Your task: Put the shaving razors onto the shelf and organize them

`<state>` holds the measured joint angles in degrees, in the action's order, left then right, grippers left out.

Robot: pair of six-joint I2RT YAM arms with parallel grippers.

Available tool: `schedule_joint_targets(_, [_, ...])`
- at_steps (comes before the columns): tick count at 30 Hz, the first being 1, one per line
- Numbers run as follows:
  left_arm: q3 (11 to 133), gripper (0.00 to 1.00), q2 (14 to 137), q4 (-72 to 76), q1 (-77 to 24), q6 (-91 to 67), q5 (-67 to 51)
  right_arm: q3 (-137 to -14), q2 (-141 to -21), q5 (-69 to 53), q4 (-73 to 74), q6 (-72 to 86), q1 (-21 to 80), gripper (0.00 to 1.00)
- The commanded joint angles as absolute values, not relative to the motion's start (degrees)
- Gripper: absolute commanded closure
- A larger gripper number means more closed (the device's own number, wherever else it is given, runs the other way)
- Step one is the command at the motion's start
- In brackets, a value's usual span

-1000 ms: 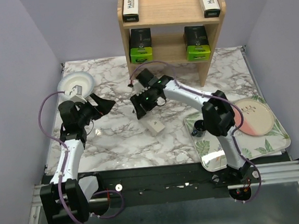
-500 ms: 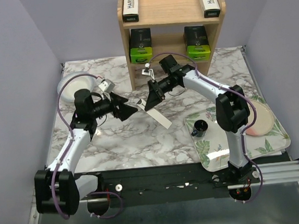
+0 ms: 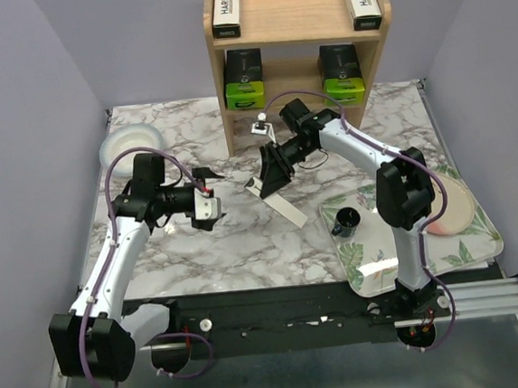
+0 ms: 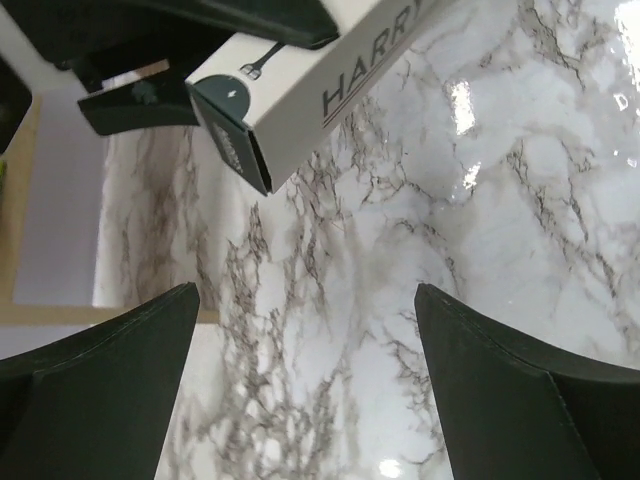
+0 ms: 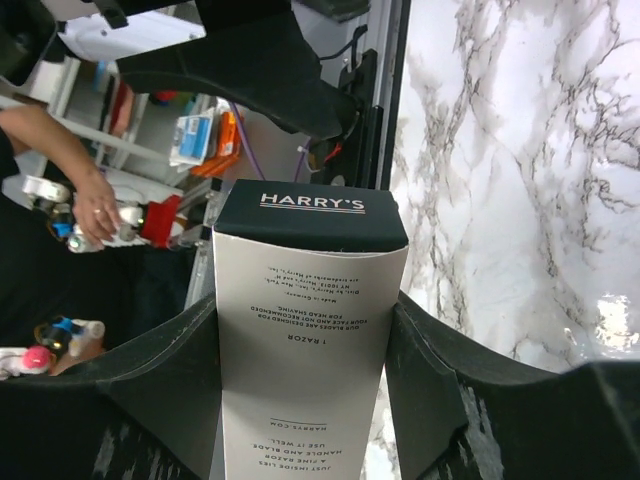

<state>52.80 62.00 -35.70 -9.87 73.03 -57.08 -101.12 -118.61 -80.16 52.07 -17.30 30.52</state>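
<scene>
A slim white-and-dark HARRY'S razor box sits between the fingers of my right gripper, which is shut on it. From above, that box hangs tilted over the marble in front of the shelf, held by the right gripper. My left gripper is open and empty just left of it, its fingers spread over bare marble, with the held box ahead. Two HARRY'S boxes lie on the top tier. Two black, lime-ended packs stand on the lower tier.
A white bowl sits at the back left of the table. On the right, a leaf-patterned tray carries a black cup and a pink plate. The shelf's side panels stand on the marble behind both grippers.
My right gripper has taken the box off the table and moved it to the right, over the marble. My left gripper swung right toward the box, then rotated and pulled back slightly.
</scene>
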Motion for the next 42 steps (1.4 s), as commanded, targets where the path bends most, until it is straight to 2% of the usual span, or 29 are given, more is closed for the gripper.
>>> schedule_joint_targets(1, [59.5, 0.02, 67.9, -56.1, -10.1, 106.8, -66.3, -104.9, -115.4, -76.8, 61.8, -29.4, 30.5, 0.40])
schedule_joint_targets(8, [68.5, 0.12, 78.4, -72.6, -11.1, 128.5, -68.4, -103.1, -113.4, -73.0, 65.4, -36.3, 31.6, 0.39])
schedule_joint_targets(11, [69.1, 0.20, 80.7, -76.6, -12.1, 138.6, -69.7, -104.1, -113.2, -70.8, 65.7, -37.8, 32.5, 0.39])
schedule_joint_targets(14, [67.0, 0.23, 80.8, -75.0, -13.8, 143.3, -70.1, -105.6, -113.4, -68.5, 66.8, -39.7, 33.5, 0.39])
schedule_joint_targets(16, [65.7, 0.23, 79.6, -70.9, -14.9, 140.0, -69.9, -105.8, -113.7, -66.5, 67.1, -39.9, 33.9, 0.39])
schedule_joint_targets(19, [63.2, 0.24, 77.4, -59.2, -15.8, 126.7, -69.3, -105.4, -113.8, -65.9, 67.2, -39.9, 34.3, 0.39])
schedule_joint_targets(22, [58.0, 0.23, 72.9, -41.5, -16.5, 110.9, -66.5, -105.0, -113.9, -65.6, 67.3, -40.0, 34.4, 0.39])
schedule_joint_targets(23, [54.4, 0.22, 71.6, -29.7, -17.3, 105.9, -65.6, -105.3, -114.0, -65.7, 67.4, -40.3, 34.5, 0.39])
schedule_joint_targets(26, [48.4, 0.17, 67.9, -12.8, -18.3, 92.7, -62.7, -106.7, -115.0, -66.0, 68.6, -41.2, 34.7, 0.39])
schedule_joint_targets(31, [46.9, 0.18, 67.1, -8.7, -19.6, 90.4, -60.4, -108.7, -116.2, -65.6, 70.5, -42.8, 35.6, 0.39])
schedule_joint_targets(36, [47.5, 0.25, 66.9, -6.5, -19.8, 84.8, -55.0, -107.8, -115.8, -64.0, 70.1, -42.5, 35.9, 0.40])
schedule_joint_targets(40, [48.1, 0.27, 65.4, -11.6, -18.0, 87.9, -57.4, -106.2, -115.0, -63.1, 68.5, -40.9, 35.8, 0.40])
schedule_joint_targets(42, [49.2, 0.26, 64.4, -21.6, -16.1, 97.0, -60.7, -105.9, -114.9, -62.7, 67.2, -39.7, 35.6, 0.41])
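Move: I hold the last Harry's box in my right hand near its dark cap end; the open left gripper it is going to is about 10 cm to the left of that hand and roughly level. From my left hand, the box's middle lies some 12 cm right, 2 cm back and slightly higher, with its cap end nearest. The shelf's left front leg is about 13 cm ahead of my left hand, 3 cm right and lower; the mug is some 19 cm right of my right hand, 7 cm back and well below. I bring my left hand about 5 cm right and a little down towards the cap end of the box, swinging back some 4 cm and then forward again as it turns clockwise and rolls, its fingers narrowing partway but staying open. My right hand keeps its grip, dips back about 2 cm and returns, rolling some 25 degrees so that the cap end tips up. ##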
